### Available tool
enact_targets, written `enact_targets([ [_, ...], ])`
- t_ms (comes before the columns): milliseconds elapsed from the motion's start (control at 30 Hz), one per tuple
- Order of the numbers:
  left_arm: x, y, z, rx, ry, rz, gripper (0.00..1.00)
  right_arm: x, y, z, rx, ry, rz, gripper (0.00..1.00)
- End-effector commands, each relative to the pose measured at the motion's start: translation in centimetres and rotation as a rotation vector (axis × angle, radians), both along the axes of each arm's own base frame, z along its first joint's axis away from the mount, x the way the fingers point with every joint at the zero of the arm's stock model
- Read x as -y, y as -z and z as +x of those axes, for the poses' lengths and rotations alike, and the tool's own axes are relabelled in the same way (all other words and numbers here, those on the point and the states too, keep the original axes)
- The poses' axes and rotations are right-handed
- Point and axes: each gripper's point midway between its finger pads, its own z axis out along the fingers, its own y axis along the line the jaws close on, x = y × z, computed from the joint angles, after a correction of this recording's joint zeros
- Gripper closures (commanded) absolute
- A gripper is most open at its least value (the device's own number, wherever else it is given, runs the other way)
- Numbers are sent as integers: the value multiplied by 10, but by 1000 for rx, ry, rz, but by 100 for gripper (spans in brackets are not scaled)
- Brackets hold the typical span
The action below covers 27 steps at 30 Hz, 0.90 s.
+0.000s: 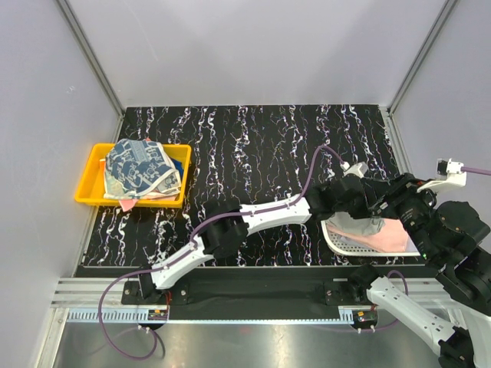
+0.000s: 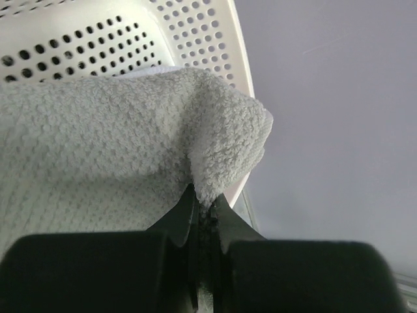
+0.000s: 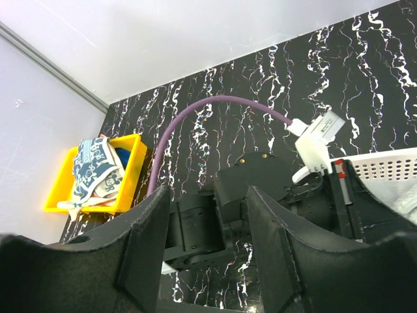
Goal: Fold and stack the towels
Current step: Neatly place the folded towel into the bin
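Note:
My left gripper (image 2: 205,195) is shut on a bunched fold of a whitish waffle-weave towel (image 2: 130,143) that lies in the white mesh basket (image 2: 195,32). From above, the left arm stretches across the table to that basket (image 1: 337,239) at the right, where a pale pink towel (image 1: 393,236) lies beside the whitish one (image 1: 367,228). Blue-patterned white towels (image 1: 138,170) are piled in the yellow tray (image 1: 90,188) at the left. My right gripper (image 3: 207,192) hangs open and empty above the left arm's wrist (image 3: 260,189), near the basket.
The black marbled tabletop (image 1: 253,146) runs between tray and basket. The left arm's purple cable (image 3: 195,111) arcs over it. Grey walls close in the back and both sides. The arm bases sit on the rail at the near edge.

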Motion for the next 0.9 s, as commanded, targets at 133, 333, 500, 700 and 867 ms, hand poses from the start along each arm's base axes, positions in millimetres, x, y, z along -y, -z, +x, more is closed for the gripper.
enact_targets([
  [133,30,-46,-6,-3,58,-204,100,7,-4,0,24,25,-7,42],
  [333,30,-39,-8,-9,89,-200,75,4,-3,1,22,17,-3,42],
  [500,30,-44,-13,9,135,-225,43,0,-2,3,15,8,2,42],
  [700,20,-57,-11,46,160,-250,38,-4,0,6,5,3,4,42],
  [867,-1,-77,2,109,160,-265,38,-5,-1,8,3,2,7,42],
])
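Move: The left hand holds the right edge of the folded pale grey towel inside the white bin. The bin's middle is nearly straight under that hand, about 2 cm back, 1 cm right and 8 cm down. Its right rim is some 16 cm right, 2 cm back and 4 cm lower. The pink towel lies in the bin about 4 cm back and 3 cm left, 8 cm below. From the idle right hand, the bin's middle is roughly 3 cm ahead, 6 cm right and 31 cm down. The left fingers let go of the grey towel's edge over the pink one: the hand first carries it about 2 cm farther right towards the bin's right rim, sinks a centimetre, then opens to over half. While opening, the hand draws back about 1 cm towards the base, rises slightly and swings some 10 degrees, clockwise with its tips lifting, then finally dips and starts back left. ##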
